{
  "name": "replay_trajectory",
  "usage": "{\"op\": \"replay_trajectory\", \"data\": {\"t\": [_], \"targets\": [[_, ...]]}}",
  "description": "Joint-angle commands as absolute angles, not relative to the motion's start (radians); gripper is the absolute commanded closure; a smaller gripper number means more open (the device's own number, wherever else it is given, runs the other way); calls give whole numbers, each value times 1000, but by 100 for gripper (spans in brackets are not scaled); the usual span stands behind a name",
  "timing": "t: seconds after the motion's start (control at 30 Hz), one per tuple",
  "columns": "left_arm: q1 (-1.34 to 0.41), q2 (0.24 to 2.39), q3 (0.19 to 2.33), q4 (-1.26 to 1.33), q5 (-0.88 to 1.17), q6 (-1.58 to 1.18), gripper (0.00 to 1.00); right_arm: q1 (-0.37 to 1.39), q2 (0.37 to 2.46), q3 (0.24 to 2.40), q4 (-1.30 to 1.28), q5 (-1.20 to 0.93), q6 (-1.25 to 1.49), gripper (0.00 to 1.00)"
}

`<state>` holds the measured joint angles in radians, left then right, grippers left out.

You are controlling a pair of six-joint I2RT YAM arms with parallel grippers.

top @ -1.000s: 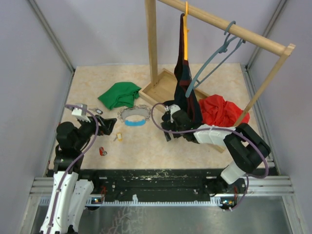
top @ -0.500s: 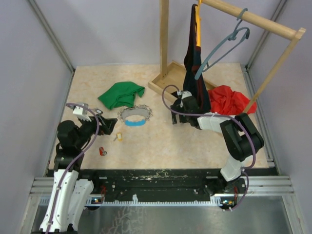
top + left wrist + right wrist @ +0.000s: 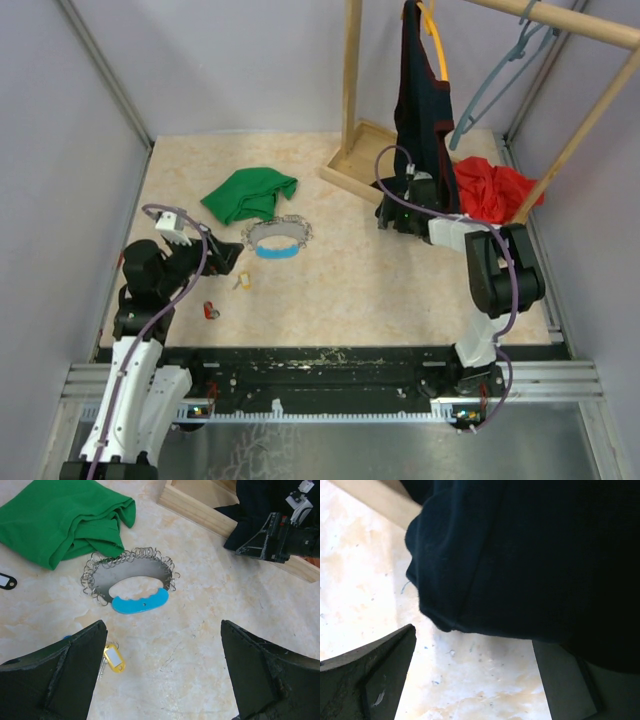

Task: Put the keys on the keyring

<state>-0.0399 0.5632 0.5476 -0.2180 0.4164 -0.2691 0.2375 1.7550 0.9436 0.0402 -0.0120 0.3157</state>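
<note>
The keyring (image 3: pixel 277 238) lies flat on the table, a loop of silvery chain (image 3: pixel 131 577) with a light blue band (image 3: pixel 140 602) on its near side. A yellow-headed key (image 3: pixel 114 659) rests just inside my left finger, also visible from above as the yellow key (image 3: pixel 243 283). A red-headed key (image 3: pixel 211 311) lies nearer the front edge. My left gripper (image 3: pixel 163 626) hovers open and empty a little short of the keyring, seen from above as the left gripper (image 3: pixel 225 258). My right gripper (image 3: pixel 393 212) is open under the hanging dark garment (image 3: pixel 530 555), holding nothing.
A green cloth (image 3: pixel 248 193) lies behind the keyring. The wooden rack's base (image 3: pixel 365 160) stands at the back right, with a grey hanger (image 3: pixel 500 85) on its rail and a red cloth (image 3: pixel 495 190) beside it. A small black tag (image 3: pixel 6 581) lies at far left.
The wooden rack with its garment and hanger has slid back and to the right, and my right arm has stretched that way with it. The left arm has hardly moved.
</note>
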Motion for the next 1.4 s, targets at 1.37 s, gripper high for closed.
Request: {"op": "replay_trajectory", "data": {"t": [1.37], "targets": [[-578,1840,1109,-87,-31,-126,28,581,1169,433,312,-11,281,2]]}}
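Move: The right end of the keyring lies about 14 cm ahead of the left gripper, 16 cm to its right and some 21 cm below. The yellow key tag is only about 4 cm ahead and 2 cm right, at table height; the green cloth is roughly 25 cm ahead and 4 cm right. From the low right gripper, that keyring end is about 18 cm left and 3 cm back; the dark cloth's lower end hangs some 5 cm ahead and 6 cm right. Drop the left gripper first, then swing it right and forward as it sinks to just above the rings at the keyring's right end, about 17 cm down in all; tip the fingers some 25 degrees further down, raise the hand's left side and start narrowing them, still well open. Meanwhile pull the open right gripper back about 14 cm and left from the dark cloth towards the keyring, turning it counter-clockwise. ##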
